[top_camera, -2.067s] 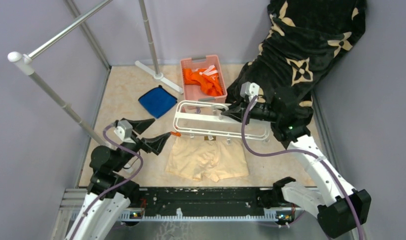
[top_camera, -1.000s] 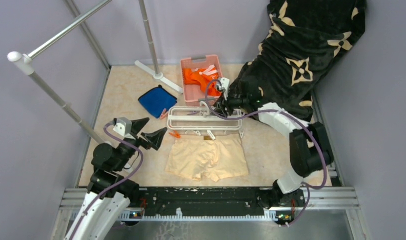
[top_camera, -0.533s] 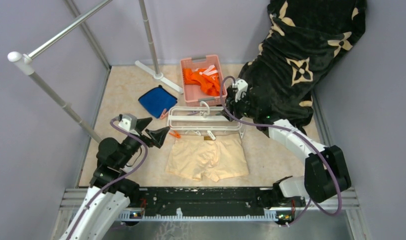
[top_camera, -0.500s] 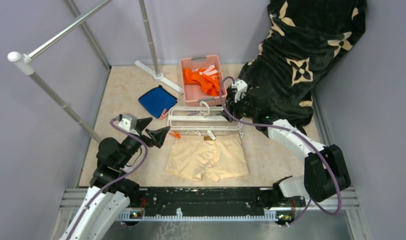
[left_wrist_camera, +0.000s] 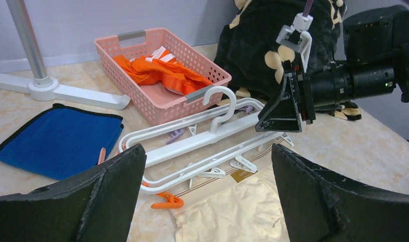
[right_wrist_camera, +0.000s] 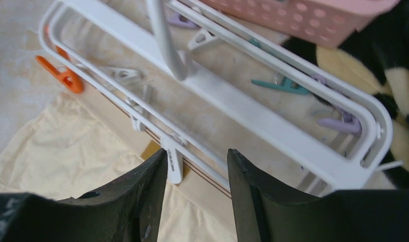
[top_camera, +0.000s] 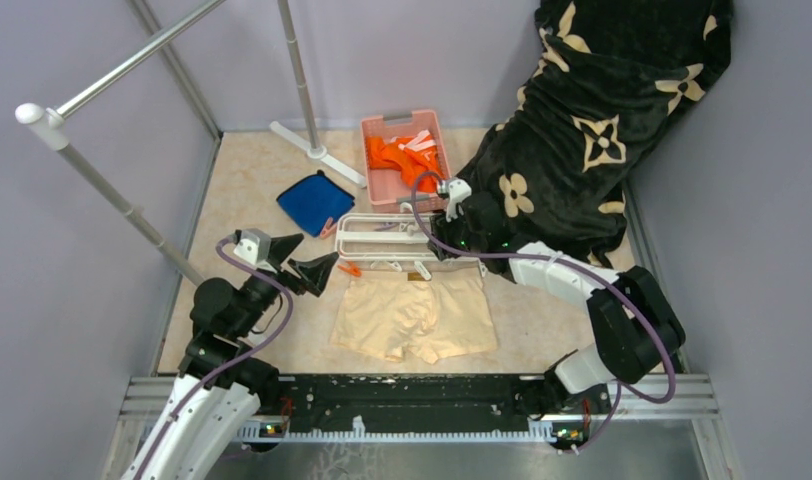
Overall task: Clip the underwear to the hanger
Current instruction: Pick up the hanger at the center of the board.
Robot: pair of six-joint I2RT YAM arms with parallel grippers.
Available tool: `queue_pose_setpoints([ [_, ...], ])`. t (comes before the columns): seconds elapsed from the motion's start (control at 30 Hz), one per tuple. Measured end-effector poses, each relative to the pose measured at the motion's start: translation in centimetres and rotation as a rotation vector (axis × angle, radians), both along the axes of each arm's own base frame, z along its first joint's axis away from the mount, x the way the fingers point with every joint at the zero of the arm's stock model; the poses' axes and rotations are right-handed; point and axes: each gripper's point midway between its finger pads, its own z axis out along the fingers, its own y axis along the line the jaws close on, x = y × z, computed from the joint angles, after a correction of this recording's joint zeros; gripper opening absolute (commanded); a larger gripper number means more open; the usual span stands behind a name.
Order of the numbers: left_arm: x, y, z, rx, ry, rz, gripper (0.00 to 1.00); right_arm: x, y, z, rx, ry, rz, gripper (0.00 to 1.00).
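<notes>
The pale peach underwear (top_camera: 414, 315) lies flat on the table, waistband toward the hanger. Lying flat just beyond it is the white hanger (top_camera: 402, 240), whose near bar overlaps the waistband (right_wrist_camera: 212, 179). My right gripper (top_camera: 434, 245) hovers open over that near bar with nothing between its fingers; in the right wrist view the gripper (right_wrist_camera: 195, 154) sits beside a white clip (right_wrist_camera: 173, 164) resting on the underwear (right_wrist_camera: 81, 151). My left gripper (top_camera: 304, 263) stands wide open and empty, left of the underwear. The left wrist view frames the hanger (left_wrist_camera: 192, 146) and the underwear (left_wrist_camera: 237, 206) between the fingers of the left gripper (left_wrist_camera: 206, 148).
A pink basket (top_camera: 380, 128) of orange clothes stands behind the hanger. A folded blue cloth (top_camera: 315, 200) lies at the left, and a loose orange clip (top_camera: 350, 268) is by the hanger's left end. The rack pole's foot (top_camera: 317, 152) and a black floral blanket (top_camera: 592, 130) border the back.
My right gripper has moved from the hanger's far right end toward me and down, to above the near bar. The left arm has barely moved.
</notes>
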Motion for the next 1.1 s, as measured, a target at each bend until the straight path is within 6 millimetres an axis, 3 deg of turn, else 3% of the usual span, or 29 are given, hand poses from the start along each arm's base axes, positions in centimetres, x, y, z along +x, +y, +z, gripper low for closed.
queue_pose_setpoints([
  [0.17,0.0,0.0,0.0,0.0,0.001,0.0,0.98,0.3,-2.9,-2.4,-0.067,0.032,-0.184,0.49],
  [0.4,0.1,0.0,-0.1,-0.003,0.006,0.004,0.98,2.0,-7.4,-2.4,-0.137,0.056,-0.465,0.5],
  [0.63,0.1,0.0,-0.1,-0.012,0.013,0.005,0.97,2.1,-12.6,-3.2,-0.192,0.12,-0.622,0.5],
  [0.73,0.2,0.0,-0.2,-0.012,0.021,0.005,0.97,1.9,-13.1,-3.4,-0.194,0.139,-0.629,0.5],
  [0.87,0.4,-0.1,-0.6,-0.011,0.037,0.004,0.97,1.6,-12.4,-3.9,-0.178,0.168,-0.597,0.49],
  [1.1,0.4,-0.1,-0.6,-0.011,0.039,0.005,0.97,1.5,-11.8,-6.7,-0.207,0.241,-0.573,0.46],
])
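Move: Lying to the right hand's right, the hanger's right end is about 12 cm across, 2 cm farther out and 9 cm below. The hook stands roughly 4 cm ahead of the hand, 4 cm left and 4 cm lower; the underwear's middle is some 13 cm back, 4 cm left and 11 cm down, the pink basket about 20 cm ahead and 6 cm left. From the left hand, that hanger end is around 12 cm ahead, 28 cm right, 23 cm below. Sweeping right along the hanger, away from the hook towards its right end, the right hand travels about 12 cm, turning clockwise some 35 degrees and sinking slightly. There it stops sideways, eases back about a centimetre and drops to nearly 7 cm lower overall, fingers tilting farther down and staying half open; contact with the end bar can't be made out. ##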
